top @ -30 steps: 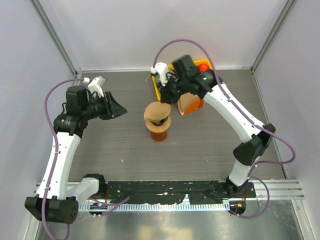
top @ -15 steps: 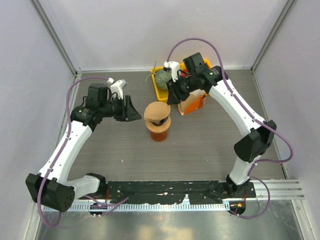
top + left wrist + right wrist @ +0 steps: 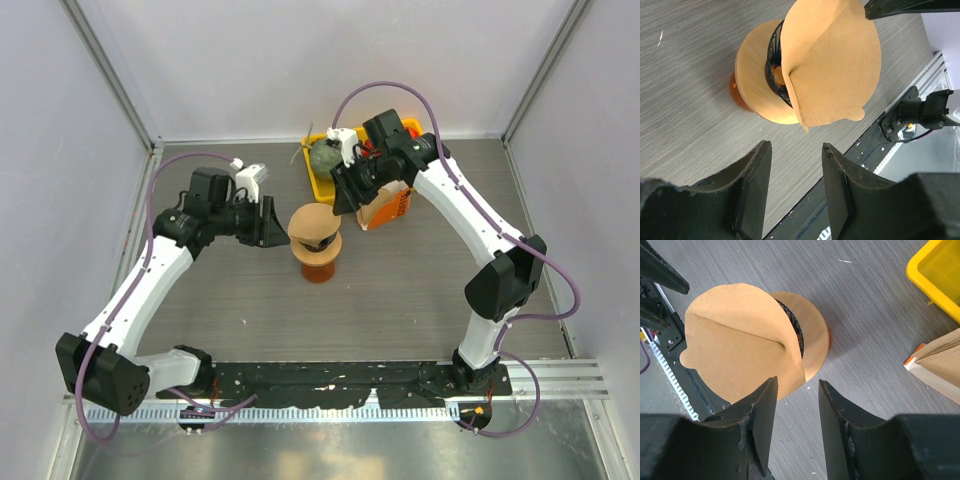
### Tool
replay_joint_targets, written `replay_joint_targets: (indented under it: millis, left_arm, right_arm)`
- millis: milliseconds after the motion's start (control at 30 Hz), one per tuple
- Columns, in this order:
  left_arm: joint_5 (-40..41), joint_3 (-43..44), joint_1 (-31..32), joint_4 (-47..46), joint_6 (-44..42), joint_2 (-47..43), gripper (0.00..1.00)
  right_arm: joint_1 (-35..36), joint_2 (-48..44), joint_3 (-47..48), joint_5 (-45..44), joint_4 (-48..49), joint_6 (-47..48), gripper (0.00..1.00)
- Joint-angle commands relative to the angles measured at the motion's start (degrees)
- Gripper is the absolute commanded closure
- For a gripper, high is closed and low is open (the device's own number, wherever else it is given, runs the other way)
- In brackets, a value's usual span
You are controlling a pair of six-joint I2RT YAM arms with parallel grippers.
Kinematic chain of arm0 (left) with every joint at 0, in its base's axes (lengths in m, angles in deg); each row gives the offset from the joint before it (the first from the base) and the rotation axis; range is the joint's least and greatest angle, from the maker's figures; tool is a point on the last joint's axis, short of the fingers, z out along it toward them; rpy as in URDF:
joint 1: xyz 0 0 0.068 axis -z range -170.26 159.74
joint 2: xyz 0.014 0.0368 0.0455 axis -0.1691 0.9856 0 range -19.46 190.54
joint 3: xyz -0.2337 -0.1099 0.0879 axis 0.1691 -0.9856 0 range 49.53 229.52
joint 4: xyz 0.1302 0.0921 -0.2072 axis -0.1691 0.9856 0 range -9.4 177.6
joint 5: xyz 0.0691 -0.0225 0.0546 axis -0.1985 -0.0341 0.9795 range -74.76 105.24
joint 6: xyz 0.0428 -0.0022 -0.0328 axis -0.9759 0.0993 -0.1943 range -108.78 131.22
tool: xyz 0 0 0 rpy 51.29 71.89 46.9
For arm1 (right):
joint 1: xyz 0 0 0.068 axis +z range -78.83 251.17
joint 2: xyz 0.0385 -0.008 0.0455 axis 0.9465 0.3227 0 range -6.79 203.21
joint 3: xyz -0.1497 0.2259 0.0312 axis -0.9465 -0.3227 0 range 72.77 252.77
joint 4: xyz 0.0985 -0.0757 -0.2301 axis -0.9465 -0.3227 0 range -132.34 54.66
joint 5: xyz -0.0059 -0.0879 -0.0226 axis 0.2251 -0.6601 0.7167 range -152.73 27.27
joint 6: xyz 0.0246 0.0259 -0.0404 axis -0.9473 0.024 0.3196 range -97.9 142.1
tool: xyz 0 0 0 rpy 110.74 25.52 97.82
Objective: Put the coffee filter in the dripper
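The tan coffee filter [image 3: 310, 219] lies folded and tilted on the mouth of the black ribbed dripper [image 3: 319, 243], with most of it sticking out. The dripper sits on the orange-brown stand [image 3: 320, 266]. My left gripper [image 3: 274, 222] is open and empty just left of the dripper. My right gripper [image 3: 340, 199] is open and empty just behind and to the right of it. In the left wrist view the filter [image 3: 835, 60] covers the dripper [image 3: 774, 55] beyond my open gripper [image 3: 794, 149]. In the right wrist view the filter [image 3: 735, 335] hides most of the dripper [image 3: 795, 330] ahead of my open gripper [image 3: 797, 385].
A yellow tray [image 3: 316, 186] holding a green object [image 3: 323, 156] stands at the back. An orange-and-white carton [image 3: 386, 208] stands in front of it, under my right arm. The tray [image 3: 940, 275] and carton [image 3: 940, 365] show in the right wrist view. Walls enclose the table on three sides.
My left gripper has moved right, close to the dripper. My right wrist has moved slightly to the right. The filter and dripper have not moved.
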Motion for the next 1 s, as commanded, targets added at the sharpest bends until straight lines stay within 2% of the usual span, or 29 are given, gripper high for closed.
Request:
replay_joint_targets:
  millis: [0, 100, 267, 367, 767, 967]
  left_arm:
    - [0.54, 2.45, 0.95, -0.51, -3.02, 1.23, 0.52]
    - [0.99, 2.98, 1.39, -0.86, -3.46, 2.20, 0.52]
    - [0.99, 4.30, 2.44, -1.29, -3.73, 3.78, 0.53]
    - [0.99, 5.00, 3.15, -2.00, -3.55, 4.31, 0.57]
    - [0.99, 6.94, 4.47, -2.53, -3.64, 6.59, 0.89]
    - [0.90, 7.55, 4.99, -3.49, -3.11, 7.82, 1.00]
  right_arm:
    - [0.21, 0.31, 0.06, 0.12, 0.67, -0.57, 0.57]
    - [0.39, 0.58, 0.23, 0.48, 0.76, -0.74, 0.58]
    - [0.39, 0.84, 0.41, 0.83, 0.76, -0.83, 0.67]
    - [0.65, 0.93, 0.85, 1.35, 0.67, -0.83, 0.71]
    - [2.58, 0.49, 1.11, 2.93, 0.41, -0.48, 0.95]
    - [4.08, 0.66, 0.76, 4.08, 0.23, -0.39, 0.95]
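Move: The filter stands open-mouthed in the dripper, its middle about 7 cm to the right and 3 cm ahead of my left hand, 2 cm lower; from my right hand it is about 5 cm left and 5 cm back, 2 cm lower, with its edge already between those open fingers. The dripper is some 8 cm right of my left hand, level with it fore and aft, and 5 cm lower. The orange packet lies about 14 cm right, 10 cm ahead and 15 cm below my right hand. I close both half-open grippers on opposite edges of the filter's mouth. My left hand dips about 1 cm and eases some 3 cm rightward, slightly forward, to the near-left edge as its fingers shut; my right sinks a touch, pinches the far-right edge as it closes, then draws it about 2.5 cm left and back, in over the dripper. ##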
